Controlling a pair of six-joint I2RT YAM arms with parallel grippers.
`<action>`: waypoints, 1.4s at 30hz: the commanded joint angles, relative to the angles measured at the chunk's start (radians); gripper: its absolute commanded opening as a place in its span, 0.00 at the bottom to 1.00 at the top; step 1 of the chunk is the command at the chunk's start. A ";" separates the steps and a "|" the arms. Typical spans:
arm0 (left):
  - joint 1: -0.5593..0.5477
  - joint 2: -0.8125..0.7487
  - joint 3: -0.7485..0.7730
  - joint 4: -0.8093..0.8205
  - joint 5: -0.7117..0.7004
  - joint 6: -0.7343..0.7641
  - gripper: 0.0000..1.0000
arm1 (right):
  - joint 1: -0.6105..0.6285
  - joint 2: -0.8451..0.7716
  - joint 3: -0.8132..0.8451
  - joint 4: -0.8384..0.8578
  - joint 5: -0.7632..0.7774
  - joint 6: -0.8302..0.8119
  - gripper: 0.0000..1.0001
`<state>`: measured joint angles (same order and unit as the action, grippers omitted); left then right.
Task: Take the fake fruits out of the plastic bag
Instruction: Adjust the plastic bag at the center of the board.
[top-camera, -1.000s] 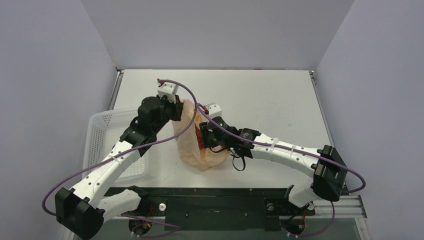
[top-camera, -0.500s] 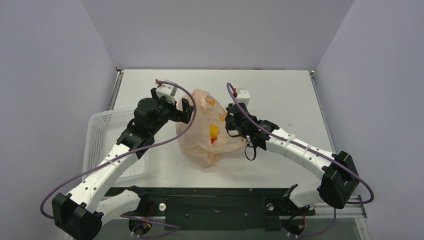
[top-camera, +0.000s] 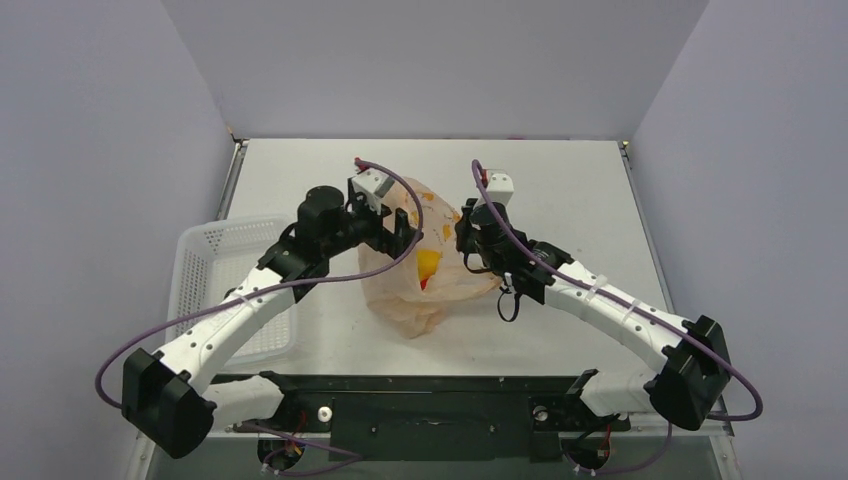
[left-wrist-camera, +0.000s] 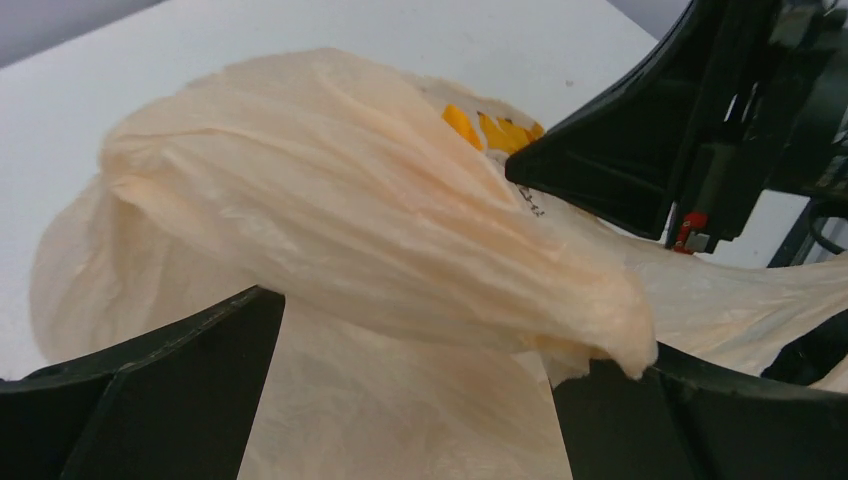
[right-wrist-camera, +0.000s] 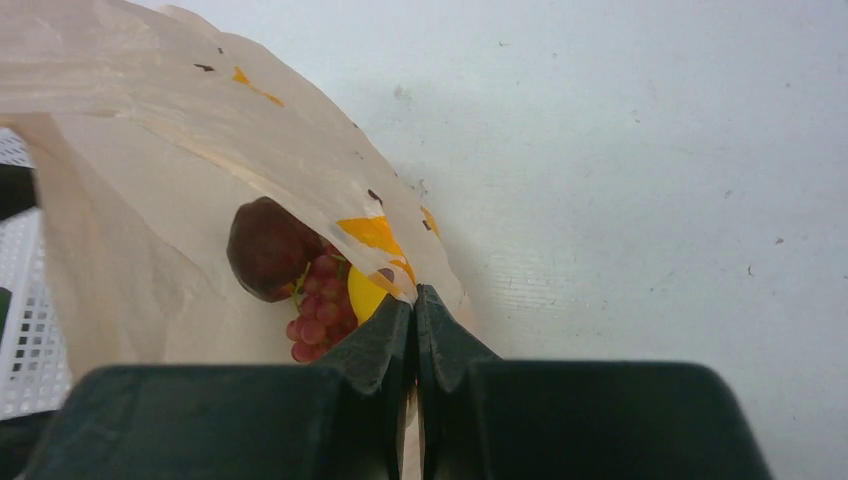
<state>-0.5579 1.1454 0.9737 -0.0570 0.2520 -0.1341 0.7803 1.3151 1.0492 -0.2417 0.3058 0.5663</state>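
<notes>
The peach-orange plastic bag (top-camera: 405, 295) lies in the middle of the table with its mouth pulled open. My right gripper (right-wrist-camera: 413, 300) is shut on the bag's (right-wrist-camera: 150, 180) rim at its right side (top-camera: 464, 243). Inside, in the right wrist view, lie fake fruits: a dark red round one (right-wrist-camera: 268, 250) and a cluster of tiny red berries (right-wrist-camera: 318, 312), beside something yellow (right-wrist-camera: 364, 296). My left gripper (top-camera: 408, 232) hangs open over the bag's left side. In the left wrist view a fold of the bag (left-wrist-camera: 380, 220) drapes across its wide-apart fingers (left-wrist-camera: 150, 400) without being pinched.
A white mesh basket (top-camera: 215, 290) stands at the table's left edge, under my left arm. Bare white table (top-camera: 560, 190) lies behind and to the right of the bag. The black base rail (top-camera: 430, 400) runs along the near edge.
My left gripper opened, let go of the bag and moved right over it. My right gripper shut on the bag's rim and drew it back to the right, spreading the bag open.
</notes>
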 joint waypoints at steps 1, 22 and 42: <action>-0.050 0.082 0.097 -0.094 0.042 0.023 0.97 | 0.009 -0.065 0.025 0.073 0.048 0.011 0.00; 0.008 0.058 0.105 -0.138 -0.268 0.006 0.04 | -0.249 -0.088 0.163 -0.096 0.081 -0.168 0.00; 0.050 0.218 0.146 -0.134 -0.038 -0.101 0.00 | -0.059 0.063 0.251 -0.170 -0.023 -0.250 0.39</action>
<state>-0.5316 1.3540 1.0496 -0.1928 0.1707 -0.1997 0.6907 1.3903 1.3334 -0.3786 0.2924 0.3229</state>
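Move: The left rim of the plastic bag's mouth lies about 3 cm to the right of the open left hand and some 6 cm below it, roughly level ahead. In the bag, the yellow fruit is 6 cm to that hand's right, 4 cm back and about 23 cm down, with the red fruit 5 cm nearer the base. From the right hand, already shut on the other rim, the left rim is about 10 cm left, 1 cm back, at similar height. The left hand dips about 7 cm and right onto the bag's near rim, its fingers closing there as it swings back left and forward, then keeps its pinch through a short rise and second dip. The right hand hauls its rim some 11 cm right and forward, whips up to about 15 cm, then comes back left and down, fingers opening part way to let go. ##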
